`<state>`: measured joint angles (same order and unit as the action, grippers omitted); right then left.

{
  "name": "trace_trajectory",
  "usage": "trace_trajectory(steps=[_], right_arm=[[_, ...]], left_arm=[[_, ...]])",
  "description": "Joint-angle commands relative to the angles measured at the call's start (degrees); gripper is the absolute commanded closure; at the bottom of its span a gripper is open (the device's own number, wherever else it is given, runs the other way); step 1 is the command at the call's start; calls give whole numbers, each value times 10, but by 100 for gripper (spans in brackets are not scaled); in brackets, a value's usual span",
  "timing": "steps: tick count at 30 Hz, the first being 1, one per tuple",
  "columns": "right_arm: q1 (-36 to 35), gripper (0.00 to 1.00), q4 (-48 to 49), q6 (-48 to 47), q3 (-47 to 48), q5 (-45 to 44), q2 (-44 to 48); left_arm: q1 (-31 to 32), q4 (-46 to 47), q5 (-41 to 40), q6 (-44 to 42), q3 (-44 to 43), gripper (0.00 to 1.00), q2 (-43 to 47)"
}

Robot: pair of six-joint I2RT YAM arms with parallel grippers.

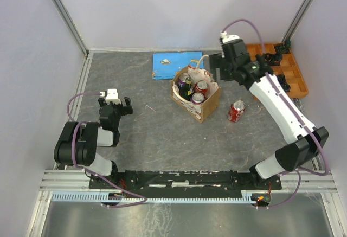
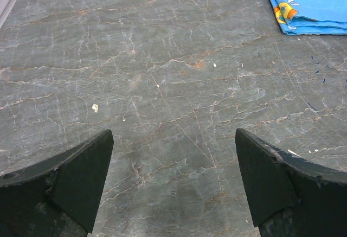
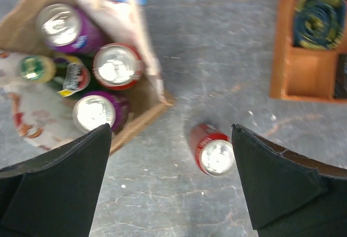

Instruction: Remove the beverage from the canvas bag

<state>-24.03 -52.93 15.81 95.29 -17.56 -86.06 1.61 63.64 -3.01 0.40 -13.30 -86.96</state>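
The tan canvas bag (image 1: 209, 107) stands mid-table with its cream handles up. Several beverage cans sit upright inside it: a purple one (image 3: 59, 25), a red one (image 3: 116, 66) and another purple one (image 3: 97, 112), beside a green-labelled drink (image 3: 38, 69). One red can (image 1: 236, 111) stands on the table just right of the bag, also visible in the right wrist view (image 3: 214, 150). My right gripper (image 1: 218, 66) hangs open, high above the bag's right edge and this can (image 3: 172, 134), holding nothing. My left gripper (image 1: 115, 106) is open over bare table (image 2: 173, 133), far left of the bag.
A folded blue cloth (image 1: 173, 64) lies behind the bag, its corner showing in the left wrist view (image 2: 309, 4). An orange compartment tray (image 1: 287, 69) sits at the back right with a rolled item (image 3: 320, 20) in one cell. White walls enclose the table.
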Motion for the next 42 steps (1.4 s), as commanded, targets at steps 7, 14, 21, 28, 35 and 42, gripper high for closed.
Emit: trace_trajectory(steps=[7,14,21,28,35,42], right_arm=[[-87,3,105,-29,-18,44,-63],[-98,1,131,-30,-48,71,-107],[-99,1,165,-29,-94,90,-121],[-101,1,170,-27,-109,111,-151],[-103,1,168,-26,-111,104,-192],[-104,9,165,-25,-97,83,-228]], left_arm=[[-3,34,-13,-1,-3,1,1],[-2,34,-13,-1,-2,1,0],[-2,36,-13,-1,-2,1,0],[-2,38,-13,-1,-2,1,-1],[-2,38,-13,-1,-2,1,-1],[-2,38,-13,-1,-2,1,-1]])
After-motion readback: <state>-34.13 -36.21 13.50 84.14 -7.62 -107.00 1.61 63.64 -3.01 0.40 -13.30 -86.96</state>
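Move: From my right hand, the front purple can in the canvas bag stands some 12 cm to the left, about 1 cm back and roughly 22 cm below. The bag's red can is about 5 cm ahead and 10 cm left, the green bottle 2 cm ahead and 17 cm left; the red can already taken out stands 7 cm back and 6 cm right. From my idle left hand, the front purple can lies about 36 cm right, level fore and aft. I swing my open right hand left over the bag, about 12 cm in all and most of it early, then sink some 18 cm into the bag's mouth until my fingertips straddle the top of the front purple can. On the way my wrist turns nearly 20 degrees counter-clockwise and tips the fingers some 15 degrees further down; the fingers stay wide open. ##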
